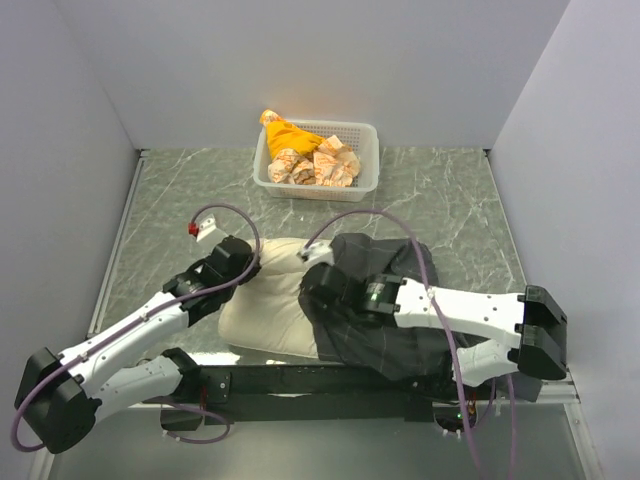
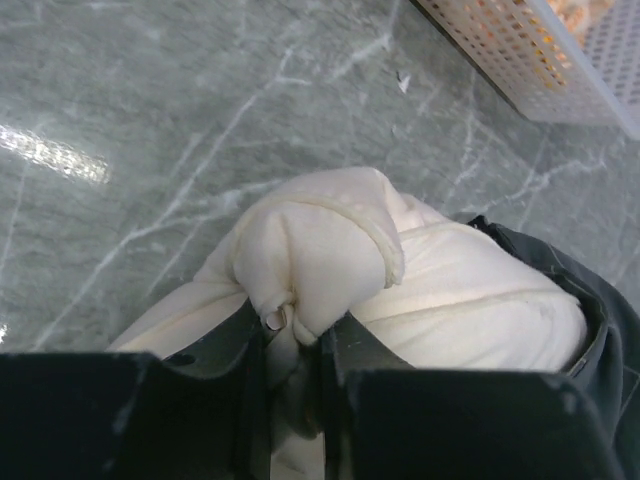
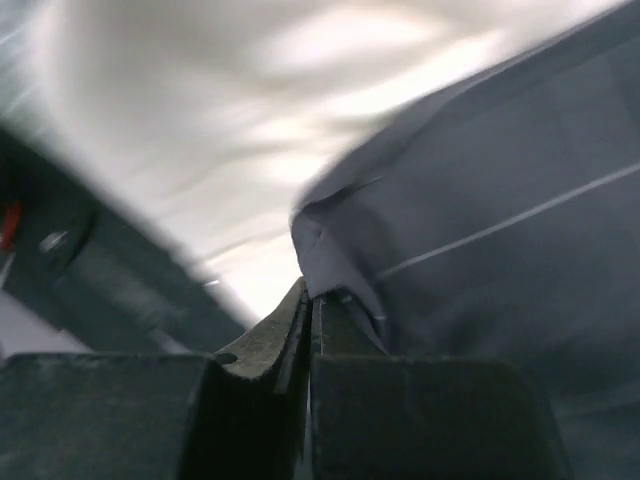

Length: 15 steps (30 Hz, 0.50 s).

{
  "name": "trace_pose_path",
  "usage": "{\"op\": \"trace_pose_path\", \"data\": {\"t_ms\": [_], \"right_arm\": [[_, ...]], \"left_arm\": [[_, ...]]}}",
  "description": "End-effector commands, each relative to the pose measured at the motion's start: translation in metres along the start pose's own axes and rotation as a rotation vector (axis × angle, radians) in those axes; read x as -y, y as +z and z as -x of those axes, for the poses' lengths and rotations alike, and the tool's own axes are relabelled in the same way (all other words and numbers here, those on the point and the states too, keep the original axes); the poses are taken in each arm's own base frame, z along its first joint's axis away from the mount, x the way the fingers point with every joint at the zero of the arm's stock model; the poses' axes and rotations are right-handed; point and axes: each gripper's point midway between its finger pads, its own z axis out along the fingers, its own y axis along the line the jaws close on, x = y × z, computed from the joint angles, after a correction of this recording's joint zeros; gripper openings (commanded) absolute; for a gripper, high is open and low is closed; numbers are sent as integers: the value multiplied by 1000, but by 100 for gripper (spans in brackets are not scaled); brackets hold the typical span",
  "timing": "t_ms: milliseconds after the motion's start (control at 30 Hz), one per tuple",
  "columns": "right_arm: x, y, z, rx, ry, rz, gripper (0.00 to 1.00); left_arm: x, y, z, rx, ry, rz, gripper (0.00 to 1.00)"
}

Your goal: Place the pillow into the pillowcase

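The cream pillow (image 1: 272, 295) lies at the table's near middle, its right part inside the dark checked pillowcase (image 1: 385, 330). My left gripper (image 1: 240, 262) is shut on a bunched corner of the pillow (image 2: 320, 260); in the left wrist view the jaws (image 2: 296, 335) pinch the cream fabric. My right gripper (image 1: 312, 285) is shut on the pillowcase's open edge (image 3: 335, 255), the jaws (image 3: 310, 300) closed tight on the grey hem where it meets the pillow (image 3: 230, 120). The bear face and tag are hidden.
A white mesh basket (image 1: 365, 180) with orange-and-white cloth bundles (image 1: 300, 155) stands at the back centre; its corner shows in the left wrist view (image 2: 540, 70). Grey walls close in on both sides. The marble tabletop (image 1: 450, 210) surrounds the pillow.
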Motion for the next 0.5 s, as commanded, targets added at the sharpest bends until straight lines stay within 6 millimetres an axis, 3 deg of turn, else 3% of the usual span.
{"op": "trace_pose_path", "data": {"t_ms": [0,100,133,300,400,467], "right_arm": [[41,-6,34,94,154,-7,0],[68,-4,33,95,184,-54,0],[75,-3,33,94,197,-62,0],[92,-2,37,110,240,-52,0],[91,-8,47,136,249,-34,0],[85,-14,59,154,246,-11,0]], "left_arm": [[12,-14,5,0,-24,-55,9],[8,-20,24,39,-10,-6,71],[12,-26,36,58,-26,7,99],[-35,-48,56,91,-54,189,100],[-50,-52,31,21,-113,167,99],[-69,-46,3,-39,-128,172,99]]}}
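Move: My left hand is shut on the pillow's far left corner. The middle of the bare part of the pillow lies about 6 cm back, 3 cm right and 9 cm below it, and the white basket some 24 cm ahead and 14 cm right. My right hand pinches the pillowcase's mouth edge. The case's middle is about 19 cm to its right, 2 cm back and 9 cm below, and the bare pillow's middle is some 8 cm left, level with it and 8 cm below. I open my left hand wide, let the pillow's corner go, and draw away about 5 cm left and 4 cm up, easing back slightly at the end. Meanwhile my right hand keeps its pinch on the pillowcase's mouth edge and carries it some 10 cm forward and right in equal parts, quickly and then slowing, turning about 15 degrees clockwise. ##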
